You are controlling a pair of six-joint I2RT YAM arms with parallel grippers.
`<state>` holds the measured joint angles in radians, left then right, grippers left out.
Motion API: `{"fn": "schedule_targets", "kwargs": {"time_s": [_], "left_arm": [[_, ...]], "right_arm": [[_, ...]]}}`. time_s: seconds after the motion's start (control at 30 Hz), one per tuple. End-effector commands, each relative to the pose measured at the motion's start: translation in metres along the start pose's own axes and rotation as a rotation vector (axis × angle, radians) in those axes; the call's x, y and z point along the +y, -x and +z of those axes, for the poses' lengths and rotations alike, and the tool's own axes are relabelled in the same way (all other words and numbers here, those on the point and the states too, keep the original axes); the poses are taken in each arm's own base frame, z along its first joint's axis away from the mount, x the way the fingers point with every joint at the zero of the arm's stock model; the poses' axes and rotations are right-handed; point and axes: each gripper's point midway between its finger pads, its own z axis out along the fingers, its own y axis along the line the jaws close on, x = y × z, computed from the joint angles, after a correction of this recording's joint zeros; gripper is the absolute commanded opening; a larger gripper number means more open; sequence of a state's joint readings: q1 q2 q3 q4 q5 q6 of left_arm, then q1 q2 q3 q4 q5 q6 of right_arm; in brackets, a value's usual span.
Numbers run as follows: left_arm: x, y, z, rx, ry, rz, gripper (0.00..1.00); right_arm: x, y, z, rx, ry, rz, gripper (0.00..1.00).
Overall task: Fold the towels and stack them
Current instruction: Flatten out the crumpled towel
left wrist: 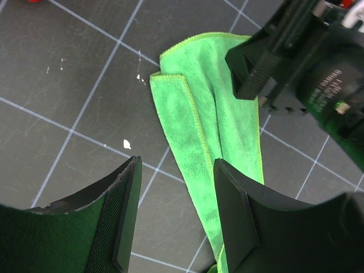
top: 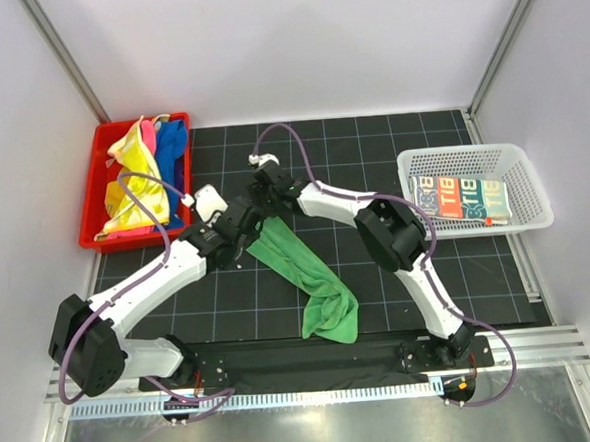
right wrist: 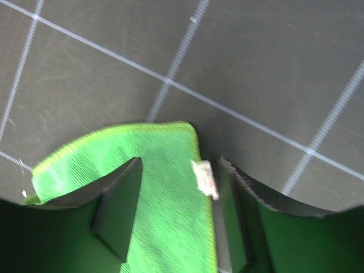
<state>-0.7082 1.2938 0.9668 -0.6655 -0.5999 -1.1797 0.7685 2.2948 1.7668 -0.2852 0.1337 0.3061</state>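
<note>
A green towel (top: pixel 300 269) lies as a long, loosely folded strip on the black grid mat, bunched at its near end. Both grippers hover over its far end. My left gripper (top: pixel 246 234) (left wrist: pixel 176 210) is open, with the towel's folded edge (left wrist: pixel 193 119) on the mat below, close to its right finger. My right gripper (top: pixel 265 203) (right wrist: pixel 179 210) is open too, its fingers straddling the towel's corner (right wrist: pixel 165 170), which carries a small white tag (right wrist: pixel 205 177). Yellow (top: pixel 128 191), pink (top: pixel 149 135) and blue (top: pixel 173 143) towels sit piled in the red bin. A printed white towel (top: pixel 464 196) lies in the mesh basket.
The red bin (top: pixel 90 208) stands at the mat's back left and the white mesh basket (top: pixel 461 152) at the right. The right arm's black wrist (left wrist: pixel 307 62) hangs close over the towel, right next to the left fingers. White walls enclose the table.
</note>
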Motion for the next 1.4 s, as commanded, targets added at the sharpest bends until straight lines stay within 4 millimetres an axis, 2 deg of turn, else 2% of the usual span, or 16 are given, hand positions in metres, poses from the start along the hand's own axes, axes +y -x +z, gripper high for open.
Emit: {"fn": "schedule_targets", "kwargs": {"time_s": [0.0, 0.23, 0.33, 0.4, 0.47, 0.6, 0.63, 0.67, 0.73, 0.77, 0.8, 0.93, 0.97, 1.07, 1.2, 1.37], "left_arm": [[-0.001, 0.012, 0.000, -0.024, 0.009, -0.050, 0.57], [0.004, 0.004, 0.007, -0.011, 0.011, -0.049, 0.57], [0.002, -0.002, 0.013, 0.011, 0.008, -0.043, 0.57], [-0.004, -0.008, 0.017, 0.032, -0.012, -0.041, 0.56], [-0.009, -0.016, 0.023, 0.057, -0.022, -0.009, 0.55], [-0.034, -0.027, 0.043, 0.078, -0.086, 0.030, 0.53], [-0.042, -0.021, 0.041, 0.066, -0.107, 0.016, 0.53], [-0.043, -0.026, 0.051, 0.078, -0.092, 0.048, 0.53], [-0.066, -0.015, 0.055, 0.059, -0.124, 0.059, 0.53], [-0.065, -0.022, 0.069, 0.073, -0.095, 0.106, 0.53], [-0.083, -0.010, 0.068, 0.058, -0.122, 0.098, 0.54], [-0.111, -0.001, 0.090, 0.069, -0.137, 0.148, 0.54], [-0.115, -0.009, 0.098, 0.102, -0.145, 0.168, 0.54], [-0.137, 0.001, 0.101, 0.090, -0.201, 0.210, 0.55], [-0.148, -0.005, 0.110, 0.106, -0.230, 0.291, 0.57], [-0.142, -0.018, 0.128, 0.133, -0.199, 0.370, 0.59]], "right_arm": [[0.007, 0.011, 0.002, -0.013, -0.062, -0.037, 0.59], [-0.008, 0.000, 0.017, 0.022, -0.147, -0.039, 0.33], [-0.023, -0.005, 0.010, 0.022, -0.219, -0.030, 0.14], [-0.038, -0.013, 0.006, 0.019, -0.264, -0.012, 0.13], [-0.055, 0.002, -0.008, -0.021, -0.287, 0.033, 0.13], [-0.094, 0.005, -0.035, -0.058, -0.334, 0.122, 0.13], [-0.104, -0.005, -0.033, -0.035, -0.348, 0.133, 0.13], [-0.113, 0.005, -0.041, -0.062, -0.344, 0.159, 0.12], [-0.125, -0.003, -0.044, -0.054, -0.345, 0.174, 0.13], [-0.128, 0.001, -0.052, -0.070, -0.344, 0.182, 0.13], [-0.137, -0.007, -0.053, -0.054, -0.354, 0.188, 0.13], [-0.149, -0.012, -0.059, -0.052, -0.349, 0.200, 0.12], [-0.151, -0.012, -0.060, -0.055, -0.350, 0.203, 0.13], [-0.156, -0.014, -0.063, -0.061, -0.339, 0.212, 0.12], [-0.162, -0.021, -0.061, -0.049, -0.295, 0.258, 0.12], [-0.167, -0.021, -0.060, -0.054, -0.259, 0.290, 0.12]]}}
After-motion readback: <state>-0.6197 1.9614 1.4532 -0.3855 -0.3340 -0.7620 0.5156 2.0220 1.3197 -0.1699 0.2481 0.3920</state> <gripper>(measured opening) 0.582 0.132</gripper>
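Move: The green towel's far left corner lies about 7 cm ahead of my left hand, 3 cm to its left and 11 cm below; the bunched near end is roughly 13 cm back and 17 cm to the right, and the red bin's middle 22 cm ahead and 27 cm left. The towel's far right corner sits just under my open right fingers, 1 cm ahead and 1 cm left; from that hand the left corner is some 6 cm back and 7 cm left. I shut my right fingers on the far right corner and, keeping the pinch low at the table, draw it about 17 cm to my right, the hand swinging some 20 degrees clockwise. My left hand waits, then sinks and reaches about 14 cm forward and 11 cm right, turning clockwise too, still open, to hover close over the far left corner. ##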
